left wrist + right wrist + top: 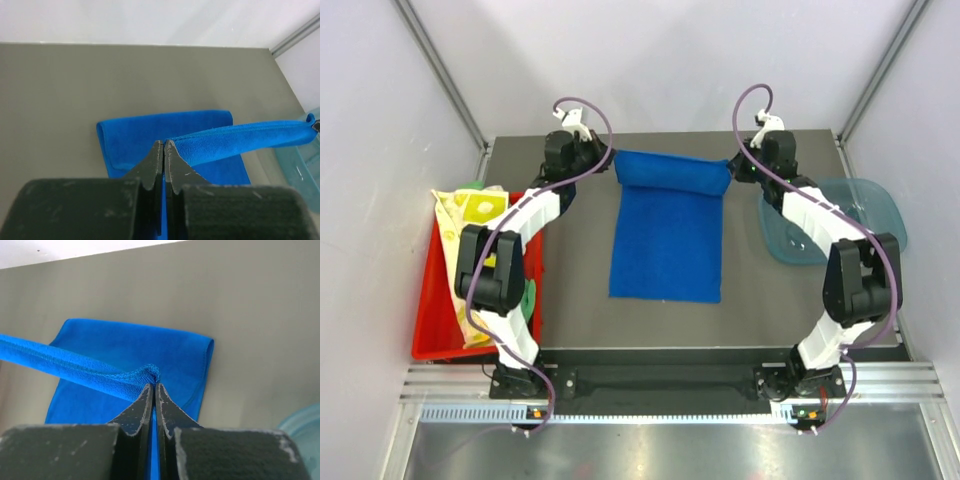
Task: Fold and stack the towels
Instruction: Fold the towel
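A royal blue towel [667, 240] lies in the middle of the grey table, its far end lifted and curled over. My left gripper [611, 157] is shut on the towel's far left corner, and my right gripper [732, 166] is shut on the far right corner. The raised edge [240, 140] stretches taut between them. In the left wrist view my gripper [164, 142] pinches the blue hem, and in the right wrist view my gripper [153, 385] pinches a bunched corner [147, 372]. More towels, pale yellow with green print [470, 215], lie in the red tray.
A red plastic tray [430, 330] sits at the table's left edge, beside the left arm. A translucent blue bin [875, 215] stands at the right, partly under the right arm, and shows in the wrist views too [302, 157] [305, 430].
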Robot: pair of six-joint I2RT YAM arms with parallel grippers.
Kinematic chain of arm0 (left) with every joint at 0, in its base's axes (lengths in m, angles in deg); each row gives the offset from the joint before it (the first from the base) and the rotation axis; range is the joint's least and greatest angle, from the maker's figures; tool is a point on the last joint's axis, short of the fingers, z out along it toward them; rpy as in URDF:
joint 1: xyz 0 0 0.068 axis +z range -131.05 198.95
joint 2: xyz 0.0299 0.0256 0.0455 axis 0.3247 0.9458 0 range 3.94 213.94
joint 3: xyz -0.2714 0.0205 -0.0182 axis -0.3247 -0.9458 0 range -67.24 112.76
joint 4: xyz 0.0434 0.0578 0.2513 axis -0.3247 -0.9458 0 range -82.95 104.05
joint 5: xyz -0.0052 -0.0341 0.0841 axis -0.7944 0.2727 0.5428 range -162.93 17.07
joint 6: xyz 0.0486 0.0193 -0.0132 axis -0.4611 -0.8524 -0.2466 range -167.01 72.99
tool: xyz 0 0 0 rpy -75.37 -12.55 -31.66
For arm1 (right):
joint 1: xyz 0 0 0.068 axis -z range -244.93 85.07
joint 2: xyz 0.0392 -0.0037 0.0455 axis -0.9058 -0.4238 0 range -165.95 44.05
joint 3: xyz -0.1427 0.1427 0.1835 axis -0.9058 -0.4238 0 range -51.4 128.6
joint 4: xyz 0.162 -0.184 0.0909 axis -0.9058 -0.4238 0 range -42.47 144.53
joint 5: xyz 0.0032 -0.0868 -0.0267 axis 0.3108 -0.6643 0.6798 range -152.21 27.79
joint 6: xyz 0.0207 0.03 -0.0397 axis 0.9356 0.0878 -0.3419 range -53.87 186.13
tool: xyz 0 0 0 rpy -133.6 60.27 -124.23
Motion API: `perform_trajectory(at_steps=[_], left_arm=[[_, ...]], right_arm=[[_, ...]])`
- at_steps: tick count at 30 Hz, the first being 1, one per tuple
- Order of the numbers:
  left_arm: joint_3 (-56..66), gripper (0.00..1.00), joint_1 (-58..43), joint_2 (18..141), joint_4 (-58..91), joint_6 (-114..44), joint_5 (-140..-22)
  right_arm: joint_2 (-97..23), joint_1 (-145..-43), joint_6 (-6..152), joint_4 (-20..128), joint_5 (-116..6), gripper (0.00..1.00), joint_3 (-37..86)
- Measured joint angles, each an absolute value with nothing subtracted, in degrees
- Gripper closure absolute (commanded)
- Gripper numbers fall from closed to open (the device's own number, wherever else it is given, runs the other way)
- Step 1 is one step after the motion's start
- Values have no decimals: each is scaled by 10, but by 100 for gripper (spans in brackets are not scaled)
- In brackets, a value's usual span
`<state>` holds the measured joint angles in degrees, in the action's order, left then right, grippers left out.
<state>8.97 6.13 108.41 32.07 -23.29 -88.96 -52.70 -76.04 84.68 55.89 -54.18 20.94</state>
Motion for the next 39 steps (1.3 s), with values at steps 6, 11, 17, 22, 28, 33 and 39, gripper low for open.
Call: perform_trajectory(at_steps=[6,11,17,22,28,33,39], left_arm=[[25,100,59,1033,321,-228,-890],[-10,100,57,995,321,-226,-887],[-53,100,53,950,320,-227,-882],[-85,100,51,917,319,-227,-878],[-132,100,42,873,315,-227,-870],[-160,100,33,847,313,-227,-867],[-189,100,22,813,307,-227,-854]], right_arm=[[-478,-766,855,559,-541,100,164],[-432,-777,858,562,-542,100,125],[-391,-798,858,563,-553,100,83],[-367,-818,859,562,-569,100,48],[-327,-834,866,562,-585,100,10],[-289,-838,869,559,-598,100,-7],[-252,-849,870,553,-607,100,-32]])
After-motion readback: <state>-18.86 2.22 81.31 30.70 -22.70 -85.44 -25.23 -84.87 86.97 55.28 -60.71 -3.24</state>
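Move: Both hands already hold the blue towel's lifted edge, about 15 cm above the table. From the left hand, the left corner of the towel's near edge lies some 28 cm back and straight below; the fold is about 7 cm ahead and 2 cm right, the red bin 20 cm back and 30 cm left. From the right hand, the right near corner is some 28 cm back and 5 cm left, the fold 7 cm straight ahead, and the clear tub 6 cm back and 25 cm right. Drawing the pinched edge of the blue towel back over its lying half, both hands travel together about 13 cm towards the robot and the towel's near edge. They stay at nearly the same height, with the right drifting a couple of centimetres left; both grippers remain shut on their corners, wrists almost unturned. ##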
